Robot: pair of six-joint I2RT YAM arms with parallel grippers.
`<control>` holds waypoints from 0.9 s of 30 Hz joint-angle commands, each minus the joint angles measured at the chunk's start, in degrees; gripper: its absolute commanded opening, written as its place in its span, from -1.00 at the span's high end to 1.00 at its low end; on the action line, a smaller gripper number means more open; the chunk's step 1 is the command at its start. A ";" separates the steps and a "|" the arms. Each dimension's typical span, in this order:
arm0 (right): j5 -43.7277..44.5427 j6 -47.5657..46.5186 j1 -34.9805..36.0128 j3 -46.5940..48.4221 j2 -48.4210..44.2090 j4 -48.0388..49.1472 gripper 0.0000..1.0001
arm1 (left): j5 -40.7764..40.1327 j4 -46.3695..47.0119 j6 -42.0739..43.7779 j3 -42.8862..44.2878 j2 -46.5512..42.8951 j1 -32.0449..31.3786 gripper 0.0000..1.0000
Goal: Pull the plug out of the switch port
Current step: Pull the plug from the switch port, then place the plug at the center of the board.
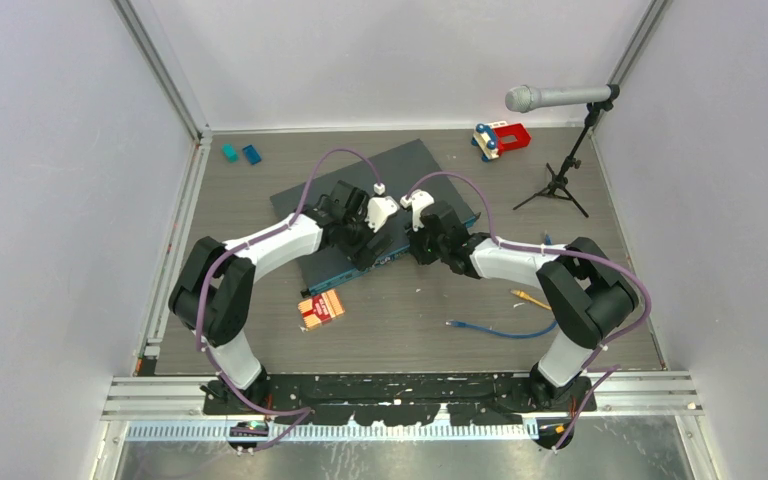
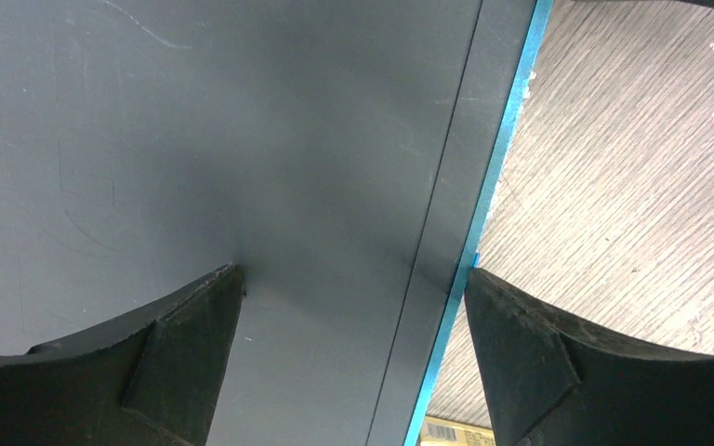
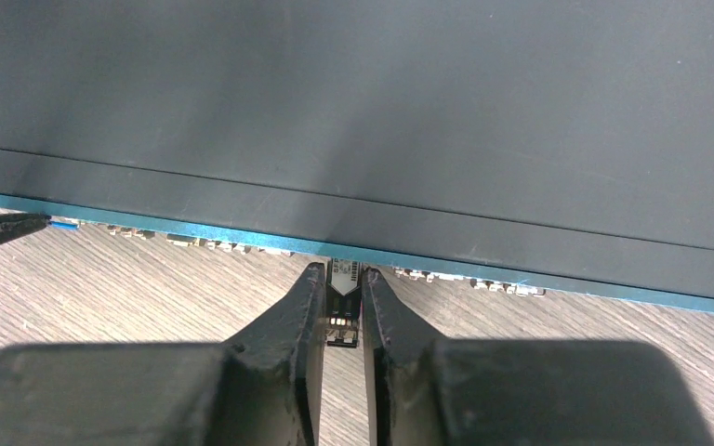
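Observation:
The switch (image 1: 360, 185) lies flat on the table, dark grey on top with a teal front edge (image 3: 242, 240) that carries a row of small sockets. A small black plug (image 3: 344, 316) sticks out of that edge. My right gripper (image 3: 343, 272) is shut on the plug, one finger pressed against each side. My left gripper (image 2: 353, 279) is open over the switch (image 2: 195, 139); one finger rests on the grey top, the other at the teal edge (image 2: 497, 167). From above, the left gripper (image 1: 375, 245) and the right gripper (image 1: 422, 248) meet at the switch's front edge.
A microphone (image 1: 550, 97) on a tripod stands at the back right. A red and blue toy (image 1: 501, 138) and two small blue blocks (image 1: 240, 153) lie along the back. A small printed box (image 1: 321, 308), a blue cable (image 1: 500, 330) and a yellow cable (image 1: 530, 298) lie in front.

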 commanded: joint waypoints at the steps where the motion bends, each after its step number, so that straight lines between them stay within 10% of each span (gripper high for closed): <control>1: 0.15 -0.42 0.79 1.20 -0.22 -4.18 0.73 | -2.66 4.88 -0.33 0.70 -1.04 2.23 -0.78; 6: -0.60 -0.55 0.78 1.22 -0.96 -5.74 0.98 | -2.74 4.10 -0.20 1.90 -0.68 2.24 -0.78; 27: -4.89 -1.05 0.84 1.19 -5.02 -16.03 0.98 | -4.65 1.95 1.31 5.93 0.96 2.21 -0.78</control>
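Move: The plug sits between the right fingertips, still in its port; the switch's middle lies about 11 cm ahead and 9 cm left of this hand. The blue cable's free end is on the table some 17 cm back and 8 cm to the right. From the left hand, wide open at the switch's front edge, the plug lies roughly 12 cm to the right, level in reach and a couple of centimetres lower. Keeping its pinch, the right hand draws the plug back about 5 cm, slightly down, tilting some 10 degrees. ##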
